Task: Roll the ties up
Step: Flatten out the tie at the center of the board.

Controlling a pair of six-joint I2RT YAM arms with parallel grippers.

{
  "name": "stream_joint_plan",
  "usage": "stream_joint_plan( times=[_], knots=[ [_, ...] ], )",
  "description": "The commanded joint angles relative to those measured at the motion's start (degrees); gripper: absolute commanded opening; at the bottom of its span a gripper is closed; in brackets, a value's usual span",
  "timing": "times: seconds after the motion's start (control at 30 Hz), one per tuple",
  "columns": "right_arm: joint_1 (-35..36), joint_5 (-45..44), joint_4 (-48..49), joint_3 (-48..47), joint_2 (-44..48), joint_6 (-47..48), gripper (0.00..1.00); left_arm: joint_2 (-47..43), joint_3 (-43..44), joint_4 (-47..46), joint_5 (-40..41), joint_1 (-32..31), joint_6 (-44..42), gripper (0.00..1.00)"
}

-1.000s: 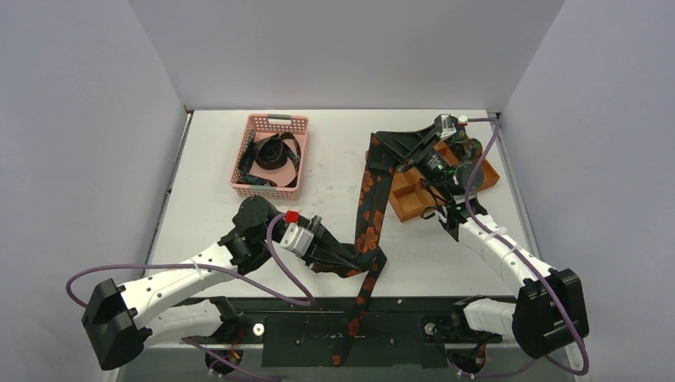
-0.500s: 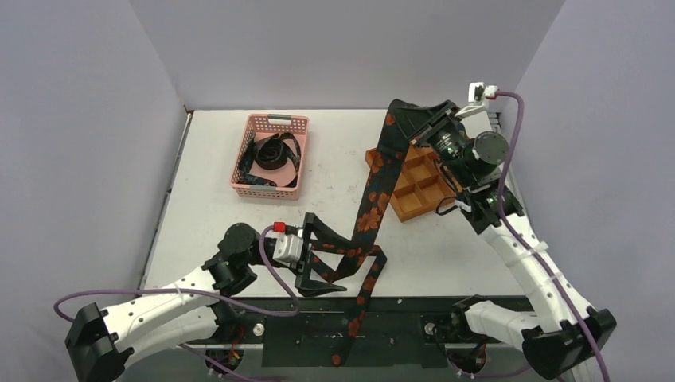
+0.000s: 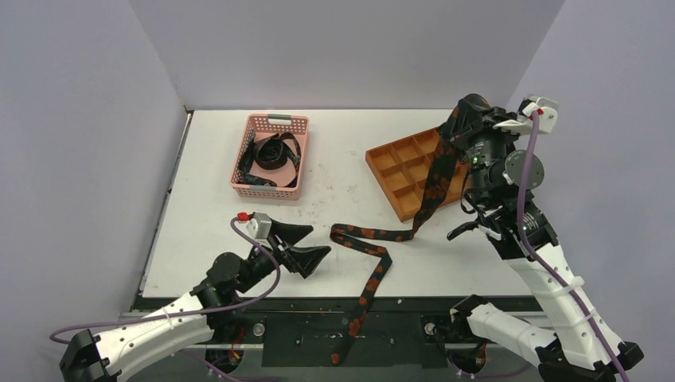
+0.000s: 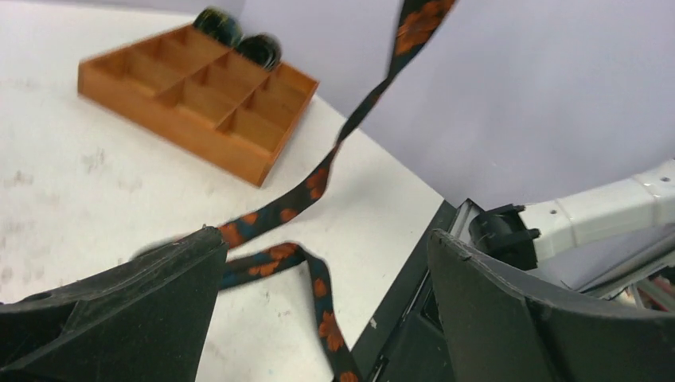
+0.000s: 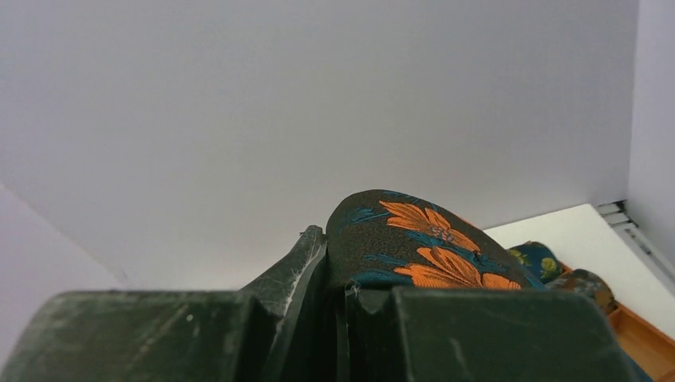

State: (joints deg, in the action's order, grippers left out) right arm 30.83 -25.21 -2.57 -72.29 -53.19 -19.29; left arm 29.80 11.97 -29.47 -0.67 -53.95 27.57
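A dark tie (image 3: pixel 434 179) with orange flowers hangs from my raised right gripper (image 3: pixel 471 121), which is shut on its wide end (image 5: pixel 414 239). From there the strip drops to the table, folds near the front (image 4: pixel 314 181) and trails over the near edge. My left gripper (image 3: pixel 318 240) stands open just left of that fold, with nothing between its fingers (image 4: pixel 119 310). Two rolled ties (image 4: pixel 239 36) sit in the far corner of the orange tray (image 3: pixel 398 163). Another loosely coiled tie (image 3: pixel 271 151) lies in the pink basket (image 3: pixel 275 119).
The orange compartment tray (image 4: pixel 175 119) stands at the back right, under the hanging tie. The pink basket is at the back left. The black front rail (image 3: pixel 398 306) runs along the near table edge.
My right gripper shut on the tie's wide end and lifted it up and to the right. My left gripper let go, opened and drew back left; the fold dropped onto the table.
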Motion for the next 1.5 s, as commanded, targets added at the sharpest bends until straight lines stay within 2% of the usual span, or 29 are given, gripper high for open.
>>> stream_joint_plan(
  times=[0.0,0.17,0.33,0.43,0.5,0.67,0.8,1.1,1.2,1.27,1.33,1.4,1.47],
  knots=[
    [0.3,-5.0,7.2,-7.6,0.0,6.9,0.05,3.0,-5.7,-8.3,8.8,-0.7,12.4,0.97],
    [3.7,-0.9,6.5,-22.8,-6.3,10.4,0.05,8.1,-5.8,-11.3,8.9,-1.0,15.5,0.96],
    [10.9,3.8,2.2,-44.5,-14.9,12.1,0.05,7.9,-0.6,-6.5,10.7,-0.9,14.4,0.96],
    [15.4,4.1,0.3,-51.3,-17.5,12.7,0.05,7.0,1.1,-6.9,10.5,-0.8,13.5,0.96],
    [17.0,4.3,0.6,-53.5,-18.0,12.6,0.05,6.6,1.6,-8.8,7.7,-0.7,10.4,0.96],
    [19.0,4.9,2.0,-56.3,-18.7,13.1,0.05,9.8,3.9,-13.1,1.2,-0.5,3.1,0.96],
    [20.0,5.0,2.1,-57.0,-18.9,13.4,0.05,15.4,10.2,-13.5,-5.6,-0.2,-3.5,0.96],
    [22.4,5.0,4.0,-56.3,-18.9,14.7,0.05,36.1,23.8,-16.3,-22.1,0.0,-14.8,0.96],
    [22.4,4.3,3.9,-54.7,-18.2,15.6,0.05,40.4,25.4,-11.1,-21.7,-0.5,-13.7,0.97],
    [22.4,3.2,4.0,-53.0,-17.7,17.0,0.05,40.2,24.7,-5.4,-18.3,-3.1,-12.8,0.96],
    [22.4,1.7,4.2,-51.2,-17.4,18.4,0.05,38.4,22.2,0.1,-12.0,-9.1,-14.8,0.96],
    [22.4,0.6,4.5,-49.5,-17.0,18.9,0.05,37.1,17.4,1.6,-3.3,-17.5,-18.6,0.97],
    [22.5,0.1,5.0,-47.6,-16.4,20.8,0.05,37.8,15.2,2.5,0.8,-23.2,-18.7,0.97]
  ],
)
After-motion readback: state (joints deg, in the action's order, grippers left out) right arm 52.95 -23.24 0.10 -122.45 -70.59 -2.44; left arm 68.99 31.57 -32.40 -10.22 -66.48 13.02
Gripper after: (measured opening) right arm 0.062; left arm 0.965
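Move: The tie's loose tail, where it crosses the table's front edge, lies about 4 cm back, 11 cm right and 23 cm below the empty left hand. The near fold of the lying tie is roughly 11 cm ahead and 17 right of that hand; the leftmost fold is 18 ahead, 2 right. From the right hand, which holds the wide end, the tail is some 18 cm back, 14 left and 48 below; the orange tray's middle is about 28 ahead, 9 left. Up and back goes the right hand, fast, rising nearly 30 cm and drawing back about 14 with its shut fingers tilting upward, keeping hold of the tie; it then hangs there and starts to ease down and forward. The left hand, open throughout, dips and comes back up, then swings right about 13 cm, rolling and turning clockwise, and sinks with a late pull back towards the tail. ##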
